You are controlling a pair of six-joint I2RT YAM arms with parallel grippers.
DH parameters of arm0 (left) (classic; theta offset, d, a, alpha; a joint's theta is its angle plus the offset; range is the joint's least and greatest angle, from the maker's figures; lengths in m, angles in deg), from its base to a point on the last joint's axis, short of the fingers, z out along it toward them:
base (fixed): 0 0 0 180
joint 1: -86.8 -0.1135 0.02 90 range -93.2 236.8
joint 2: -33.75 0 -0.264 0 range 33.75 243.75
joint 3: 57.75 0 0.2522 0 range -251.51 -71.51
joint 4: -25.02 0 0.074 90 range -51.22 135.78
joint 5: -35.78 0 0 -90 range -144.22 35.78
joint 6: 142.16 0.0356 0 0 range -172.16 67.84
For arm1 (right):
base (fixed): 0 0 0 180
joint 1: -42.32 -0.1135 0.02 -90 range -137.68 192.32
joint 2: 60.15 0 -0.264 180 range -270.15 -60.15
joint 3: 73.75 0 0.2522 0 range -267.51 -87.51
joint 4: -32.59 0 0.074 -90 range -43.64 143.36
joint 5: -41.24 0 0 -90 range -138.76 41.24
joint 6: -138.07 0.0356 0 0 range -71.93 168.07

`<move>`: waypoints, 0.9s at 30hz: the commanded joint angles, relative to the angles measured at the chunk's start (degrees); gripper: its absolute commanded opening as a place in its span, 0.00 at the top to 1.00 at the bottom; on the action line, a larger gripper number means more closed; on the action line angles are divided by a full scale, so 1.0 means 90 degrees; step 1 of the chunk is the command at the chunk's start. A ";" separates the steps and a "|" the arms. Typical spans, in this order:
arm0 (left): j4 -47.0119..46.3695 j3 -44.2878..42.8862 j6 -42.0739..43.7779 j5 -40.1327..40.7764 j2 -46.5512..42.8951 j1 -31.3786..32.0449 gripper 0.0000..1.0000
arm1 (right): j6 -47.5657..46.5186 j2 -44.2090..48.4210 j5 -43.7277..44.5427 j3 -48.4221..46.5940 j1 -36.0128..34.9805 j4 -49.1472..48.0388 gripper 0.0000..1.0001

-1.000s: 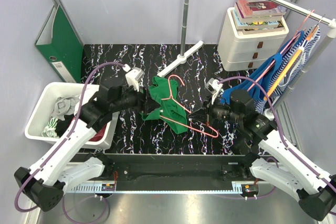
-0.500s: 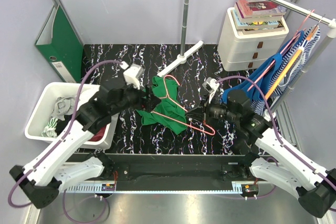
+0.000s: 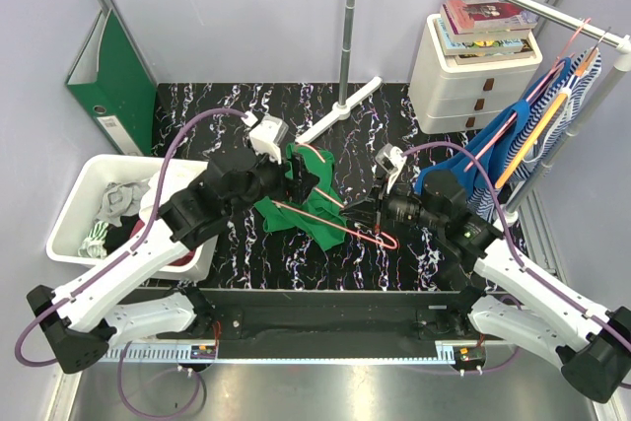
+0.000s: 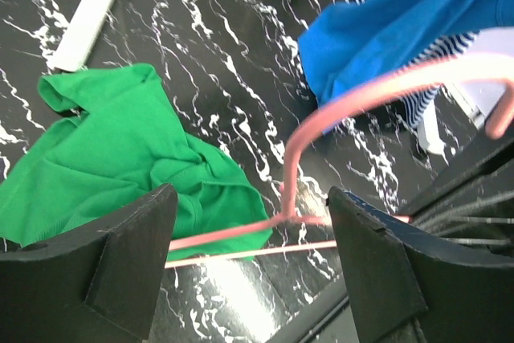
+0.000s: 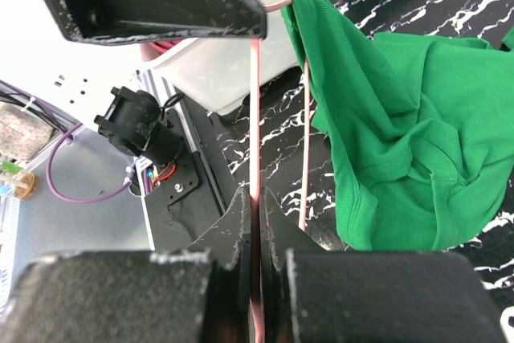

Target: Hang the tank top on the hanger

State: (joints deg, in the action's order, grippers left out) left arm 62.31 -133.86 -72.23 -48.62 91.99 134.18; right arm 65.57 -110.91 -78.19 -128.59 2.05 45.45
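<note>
The green tank top (image 3: 317, 212) lies crumpled on the black marbled table, also showing in the left wrist view as tank top (image 4: 104, 158) and in the right wrist view as tank top (image 5: 401, 142). The pink wire hanger (image 3: 340, 219) slants across it, with a fold of the top looped over one wire. My right gripper (image 3: 371, 212) is shut on a hanger (image 5: 254, 118) wire, gripper (image 5: 256, 213). My left gripper (image 3: 302, 176) hovers open above the top, the hanger (image 4: 241, 240) bars passing between its fingers, gripper (image 4: 253, 198).
A white bin (image 3: 84, 209) of clothes sits at the left, a green binder (image 3: 113, 76) behind it. A white drawer unit (image 3: 471, 81) with books stands at the back right. Blue and striped garments (image 3: 523, 140) hang on the rail; the rack's white foot (image 3: 340, 110) lies behind the top.
My left gripper has opened wide and moved up a little, over the top by the hanger's hook. The right gripper has carried the hanger to the left.
</note>
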 commanded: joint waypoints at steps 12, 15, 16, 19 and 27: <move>-0.1101 0.0258 -0.0182 0.1408 0.0179 0.0566 0.62 | 0.0390 -0.0072 0.0535 0.0170 -0.0154 -0.1188 1.00; -0.1101 0.0170 -0.0113 0.1496 0.0326 0.0673 0.78 | 0.0507 -0.0160 0.0546 0.0209 -0.0164 -0.1383 1.00; -0.1091 0.0131 -0.0065 0.1516 0.0374 0.0703 0.84 | 0.0526 -0.0180 0.0545 0.0219 -0.0164 -0.1422 1.00; -0.1062 -0.0016 0.0092 0.1574 0.0482 0.0762 1.00 | 0.0585 -0.0229 0.0555 0.0238 -0.0174 -0.1481 1.00; -0.0193 -0.0709 0.0882 0.2237 0.0911 0.0771 1.00 | 0.0546 -0.0317 0.1121 0.0160 -0.0174 -0.0985 0.76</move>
State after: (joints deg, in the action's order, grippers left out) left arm 58.09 -135.24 -69.91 -33.34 98.37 140.52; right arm 70.44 -113.54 -72.24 -125.40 1.05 38.34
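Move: About 2 cm to the right of the left hand, level in height and hardly ahead or back, is the hanger's neck. Its hook curls up some 4 cm ahead, 2 cm right and 4 cm higher; the hanger's left end is roughly 6 cm left, 2 cm back and 4 cm lower. The tank top's middle lies about 6 cm ahead and 18 cm below. From the right hand the neck is about 11 cm left, 5 cm ahead and 1 cm higher. Closing from nearly wide open to almost shut, the left fingers pinch the hanger's neck just below the hook as the hand goes about 2.5 cm forward and 1.5 cm right; it rises slightly, then sinks, and turns some 10 degrees. The right hand keeps its grip on the hanger's shoulder and carries it some 2 cm forward and a little down, turning slightly clockwise. ##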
